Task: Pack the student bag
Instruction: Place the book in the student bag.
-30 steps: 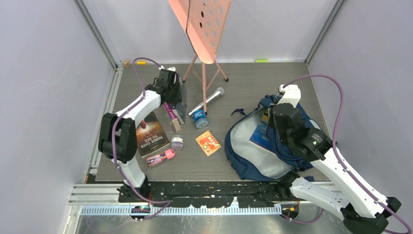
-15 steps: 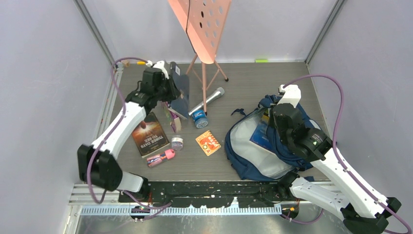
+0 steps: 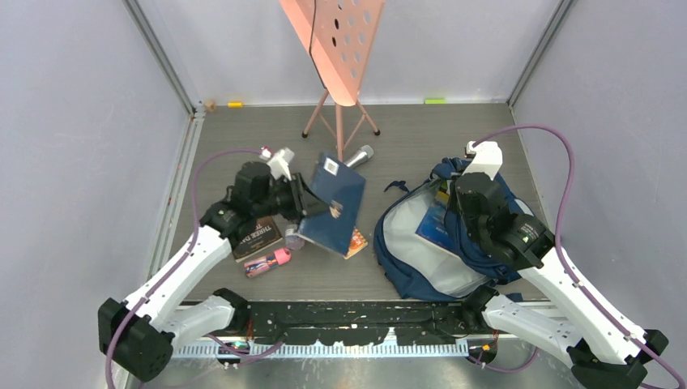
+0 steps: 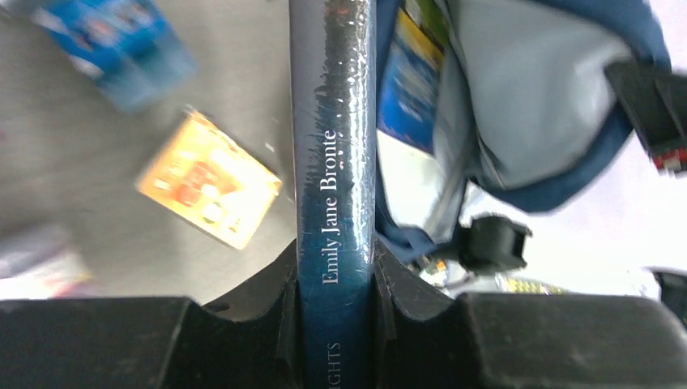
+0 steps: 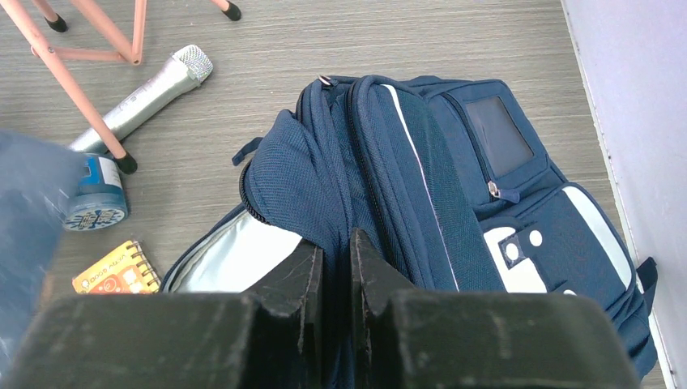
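The student bag (image 3: 421, 271) lies at the right of the table, navy blue, its main pocket gaping and its pale grey lining (image 5: 231, 255) showing. A blue book (image 3: 432, 228) rests inside it. My right gripper (image 5: 336, 243) is shut on a fold of the bag's upper fabric and holds the mouth up. My left gripper (image 4: 334, 259) is shut on the spine of a dark blue hardback book (image 3: 334, 203), which hangs tilted above the table just left of the bag's opening. In the left wrist view the spine (image 4: 334, 146) reads "Emily Jane Bronte".
An orange music stand (image 3: 336, 49) rises at the back centre, with a silver microphone (image 5: 146, 97) and a blue tin (image 5: 96, 198) near its feet. An orange notebook (image 4: 209, 180), a brown book (image 3: 258, 235) and a pink item (image 3: 267, 262) lie at front left.
My left arm has lifted the dark blue book from the back left and swung it right and nearer, up to the bag's opening. The right arm and the bag have not moved.
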You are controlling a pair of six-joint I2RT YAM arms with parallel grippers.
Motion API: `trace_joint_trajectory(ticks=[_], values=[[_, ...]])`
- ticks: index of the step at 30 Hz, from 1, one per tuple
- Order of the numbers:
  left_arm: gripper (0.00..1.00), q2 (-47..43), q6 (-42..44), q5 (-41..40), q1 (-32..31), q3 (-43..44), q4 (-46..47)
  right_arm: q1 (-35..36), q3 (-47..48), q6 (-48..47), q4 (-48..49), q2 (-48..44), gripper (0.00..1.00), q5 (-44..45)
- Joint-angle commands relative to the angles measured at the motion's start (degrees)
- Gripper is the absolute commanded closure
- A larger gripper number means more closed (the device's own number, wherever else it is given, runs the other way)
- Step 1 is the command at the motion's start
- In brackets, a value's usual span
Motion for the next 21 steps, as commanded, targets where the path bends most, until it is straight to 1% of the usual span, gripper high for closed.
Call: trace_joint_trajectory(ticks=[1, 3, 5, 6, 9, 12, 13, 18, 21], values=[[1.00, -2.7, -10.2, 3.1, -11.7, -0.7, 19.0, -0.3, 2.9, -0.4, 3.0, -1.3, 0.99, 2.4], [1.00, -0.6, -12.5, 1.3, -18.4, -1.5, 24.4, -0.3, 3.0, -0.6, 2.8, -0.8, 1.00, 2.2], [1.00, 3.4, -14.2, 0.2, -23.2, -1.4, 29.8, -0.3, 3.7, -0.7, 2.6, -0.3, 1.00, 1.9], [1.00, 5.6, -14.3, -0.3, -25.1, -0.7, 31.8, -0.3, 3.7, -0.6, 2.5, -0.1, 1.00, 1.8], [1.00, 13.3, -13.1, -1.8, -29.3, 2.5, 34.0, -0.3, 4.0, -0.4, 2.6, -0.1, 1.00, 1.2], [1.00, 21.0, -14.1, -1.1, -30.8, 5.1, 40.4, -0.3, 4.1, -0.2, 2.5, -0.4, 1.00, 1.0], [1.00, 23.2, -14.1, -1.3, -30.9, 6.4, 41.1, -0.2, 4.3, -0.2, 2.2, -0.5, 0.99, 1.0], [1.00, 32.7, -13.3, -4.1, -31.1, 11.3, 41.9, -0.3, 4.8, 0.0, 1.2, -1.2, 1.00, 1.4], [1.00, 38.0, -12.1, -6.6, -31.3, 15.4, 39.9, -0.3, 4.5, 0.0, 1.2, -1.6, 0.99, 1.8]])
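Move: The left hand already holds the dark blue book; the open student bag's compartment lies about 30 cm to its right, 8 cm back and 17 cm below. The packed book inside sits some 31 cm right, 4 cm back and 17 cm below that hand. Of the neighbours, the orange notebook is 8 cm right, 4 cm back; the blue jar 4 cm right, 6 cm ahead, both roughly 20 cm below. From the right hand, the compartment is 8 cm left, 9 cm back and 22 cm down. Keeping its pinch on the book's spine, the left hand swings it about 20 cm to the right, over the notebook to the bag's open compartment, drawing back some 10 cm at first. It then eases forward a little while sinking about 7 cm, the wrist turned some 20 degrees clockwise. The right hand stays put, still gripping the bag's flap to hold it open. ##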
